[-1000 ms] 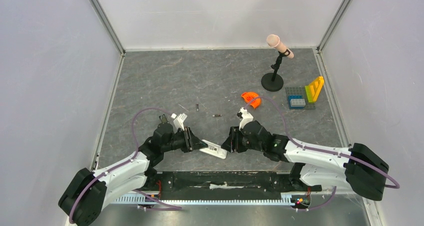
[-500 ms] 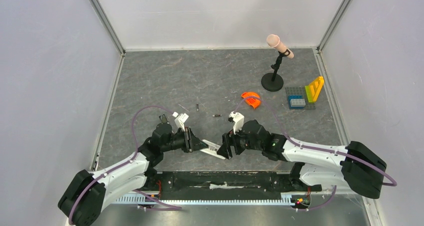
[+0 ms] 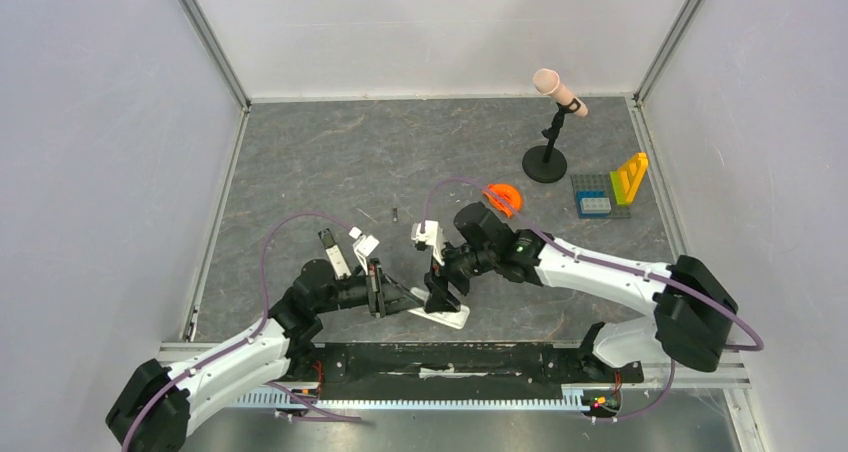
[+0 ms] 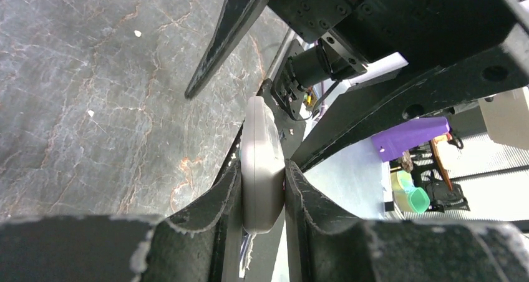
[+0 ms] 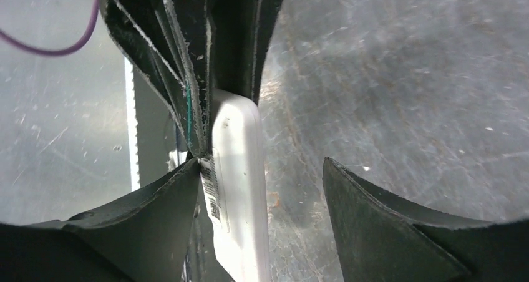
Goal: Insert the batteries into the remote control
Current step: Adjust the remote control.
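The white remote control [image 3: 446, 318] is held well above the table, near its near edge, and my left gripper [image 3: 400, 300] is shut on one end of it. In the left wrist view both pads press the remote control [image 4: 262, 163] on its flat sides, in my left gripper [image 4: 262, 166]. My right gripper [image 3: 437, 292] stands open, pointing down at the remote's middle. In its view the left fingertip [image 5: 187, 176] touches the labelled face of the remote [image 5: 240, 188], and the other fingertip is well apart in my right gripper [image 5: 262, 163]. One small dark battery [image 3: 396, 213] lies on the table behind the arms.
An orange curved piece [image 3: 503, 197] lies behind the right arm. A microphone on a black stand [image 3: 545, 162] is at the back right, beside coloured bricks on a grey baseplate [image 3: 610, 198]. The black rail [image 3: 450, 357] runs along the near edge.
My right arm has swung left and come over the remote from behind, its jaws opening wider. The left gripper kept its hold and shifted the remote slightly nearer.
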`<action>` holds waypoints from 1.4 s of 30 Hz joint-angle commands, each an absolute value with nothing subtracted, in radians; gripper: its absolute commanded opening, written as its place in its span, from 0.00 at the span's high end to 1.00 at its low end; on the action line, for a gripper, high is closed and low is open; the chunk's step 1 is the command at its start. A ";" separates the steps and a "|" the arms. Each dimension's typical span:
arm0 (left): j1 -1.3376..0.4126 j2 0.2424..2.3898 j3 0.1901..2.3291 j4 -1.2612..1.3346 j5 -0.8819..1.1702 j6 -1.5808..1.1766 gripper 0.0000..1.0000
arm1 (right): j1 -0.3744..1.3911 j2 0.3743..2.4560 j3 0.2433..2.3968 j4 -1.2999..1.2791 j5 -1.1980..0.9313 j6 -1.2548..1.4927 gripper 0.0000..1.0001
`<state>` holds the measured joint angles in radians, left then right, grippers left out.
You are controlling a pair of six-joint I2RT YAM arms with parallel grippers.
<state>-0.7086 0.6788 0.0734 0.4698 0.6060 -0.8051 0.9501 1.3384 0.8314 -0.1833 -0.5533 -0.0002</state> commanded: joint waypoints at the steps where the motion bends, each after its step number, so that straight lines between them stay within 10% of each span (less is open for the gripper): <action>1: -0.726 0.665 0.074 0.553 0.640 -0.772 0.98 | 0.942 1.414 0.903 -0.352 -0.761 -0.151 0.30; 5: -0.726 0.647 0.075 0.555 0.638 -0.771 0.98 | 0.942 1.437 0.882 -0.381 -0.838 -0.185 0.40; 10: -0.726 0.629 0.092 0.491 0.610 -0.777 0.97 | 0.942 1.431 0.874 -0.355 -0.857 -0.163 0.76; 15: -0.726 0.586 0.156 0.371 0.525 -0.764 0.34 | 0.942 1.380 0.850 -0.242 -0.837 -0.058 0.95; 27: -0.726 0.309 0.242 0.173 0.061 -0.881 0.26 | 0.932 1.188 0.681 0.279 -0.451 0.631 1.00; 33: -0.726 0.269 0.242 0.181 0.091 -0.861 0.26 | 0.938 0.988 0.455 0.559 0.119 1.282 1.00; 42: -0.726 0.481 0.210 0.499 0.237 -0.947 0.26 | 0.962 1.016 0.525 0.532 0.336 1.453 1.00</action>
<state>-0.7261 0.3664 0.2077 0.2840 0.1600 -0.8791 0.9421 0.9924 0.4820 0.4389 0.1795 1.2774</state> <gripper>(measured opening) 0.736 0.371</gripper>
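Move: The remote control is still pinched by its left end in the left fingers. Its middle lies about 6 cm to the left hand's right, 2 cm back and 1 cm lower. From the open right hand that middle is about 4 cm back, 1 cm right and 2 cm down. On the table, some 12 cm below the right hand, the orange shell lies 24 cm ahead and 15 cm right, a black battery 20 cm ahead and 10 cm left. The remote control changes hands: the right hand comes back about 5 cm and slightly down onto it and closes around its middle. The left fingers then open and withdraw, some 9 cm up, 6 cm forward and a little left, turning counter-clockwise. Gripping alone, the right hand lifts and reaches forward, about 13 cm each way, swinging clockwise and rolling its left side up. ##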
